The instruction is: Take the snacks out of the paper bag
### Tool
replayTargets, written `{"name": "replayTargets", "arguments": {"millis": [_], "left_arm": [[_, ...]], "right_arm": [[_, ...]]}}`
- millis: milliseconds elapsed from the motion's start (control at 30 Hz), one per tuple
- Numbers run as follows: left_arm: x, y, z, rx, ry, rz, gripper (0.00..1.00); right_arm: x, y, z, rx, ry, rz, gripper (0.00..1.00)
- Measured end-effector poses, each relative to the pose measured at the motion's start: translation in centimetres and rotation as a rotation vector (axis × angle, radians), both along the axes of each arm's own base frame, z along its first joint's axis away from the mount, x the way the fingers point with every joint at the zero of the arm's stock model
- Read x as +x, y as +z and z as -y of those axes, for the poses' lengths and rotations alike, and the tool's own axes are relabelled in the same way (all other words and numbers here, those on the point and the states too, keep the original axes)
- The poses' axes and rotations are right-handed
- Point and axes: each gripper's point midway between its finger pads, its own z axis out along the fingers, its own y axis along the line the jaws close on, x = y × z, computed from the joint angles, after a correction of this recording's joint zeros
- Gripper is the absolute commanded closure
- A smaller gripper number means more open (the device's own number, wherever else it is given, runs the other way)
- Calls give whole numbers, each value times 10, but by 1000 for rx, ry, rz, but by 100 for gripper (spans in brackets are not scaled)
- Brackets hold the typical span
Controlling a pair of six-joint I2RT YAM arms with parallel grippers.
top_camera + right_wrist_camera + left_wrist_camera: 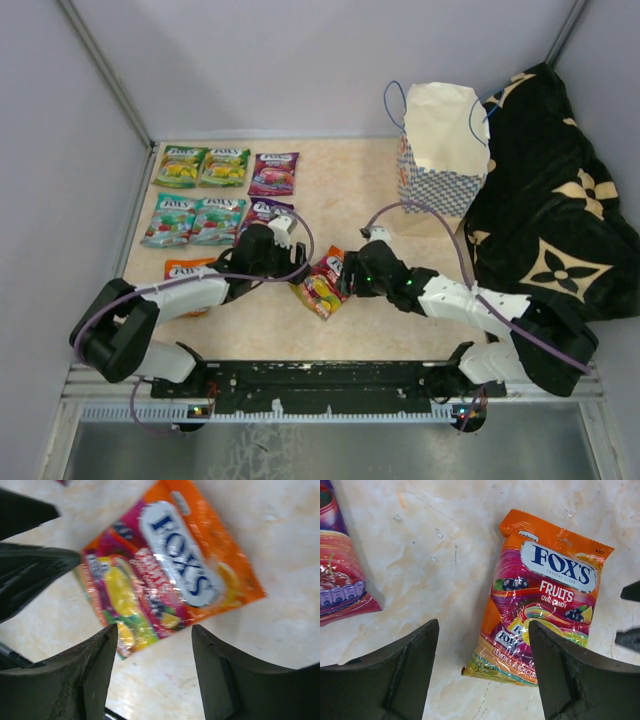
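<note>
The paper bag (440,150) stands upright at the back right, its inside hidden. An orange-red FOX'S snack (322,283) lies flat on the table between both grippers. My left gripper (296,268) is open at its left edge, and the pouch (540,605) lies partly beneath the right finger (560,670). My right gripper (350,276) is open just right of it; the pouch (170,580) lies ahead of the open fingers (220,670). Neither holds anything. Other snacks lie in rows at the left: green-yellow (202,167), teal (192,221), purple (274,173).
A black cloth with tan flowers (550,200) is heaped along the right side beside the bag. Another orange pouch (185,268) shows partly under the left arm. A purple pouch (340,580) lies left of the left gripper. Grey walls enclose the table.
</note>
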Motion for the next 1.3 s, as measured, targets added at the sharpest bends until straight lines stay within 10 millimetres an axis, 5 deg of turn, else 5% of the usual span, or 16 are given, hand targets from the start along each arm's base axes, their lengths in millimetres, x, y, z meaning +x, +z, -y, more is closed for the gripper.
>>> {"name": "replayTargets", "arguments": {"millis": [200, 533, 1300], "left_arm": [[-2, -10, 4, 20, -4, -20, 26], [-9, -28, 9, 39, -8, -74, 33], [-33, -30, 10, -31, 23, -153, 68]], "right_arm": [[4, -29, 44, -7, -121, -90, 43], [-6, -53, 58, 9, -152, -147, 51], [0, -58, 41, 129, -147, -158, 82]]}}
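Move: The red-orange Fox's packet lies just below and between my hands. From my left hand its middle is about 6 cm to the right, 2 cm back and 5 cm down; from my right hand it is roughly 3 cm to the left, 1 cm ahead and 7 cm down. A purple snack packet lies some 11 cm ahead of my left hand and 7 cm to its left, and the teal packet beside it is 17 cm left and 11 cm ahead. I bring both hands down beside the packet, closing the fingers on both. My right hand swings out some 6 cm to the right while sinking about 6 cm, then eases back left to the packet's right edge, tipping further down. My left hand sinks 3 cm, then draws back about 3 cm along the packet's left side to its near corner, its fingertips coming to touch there. ##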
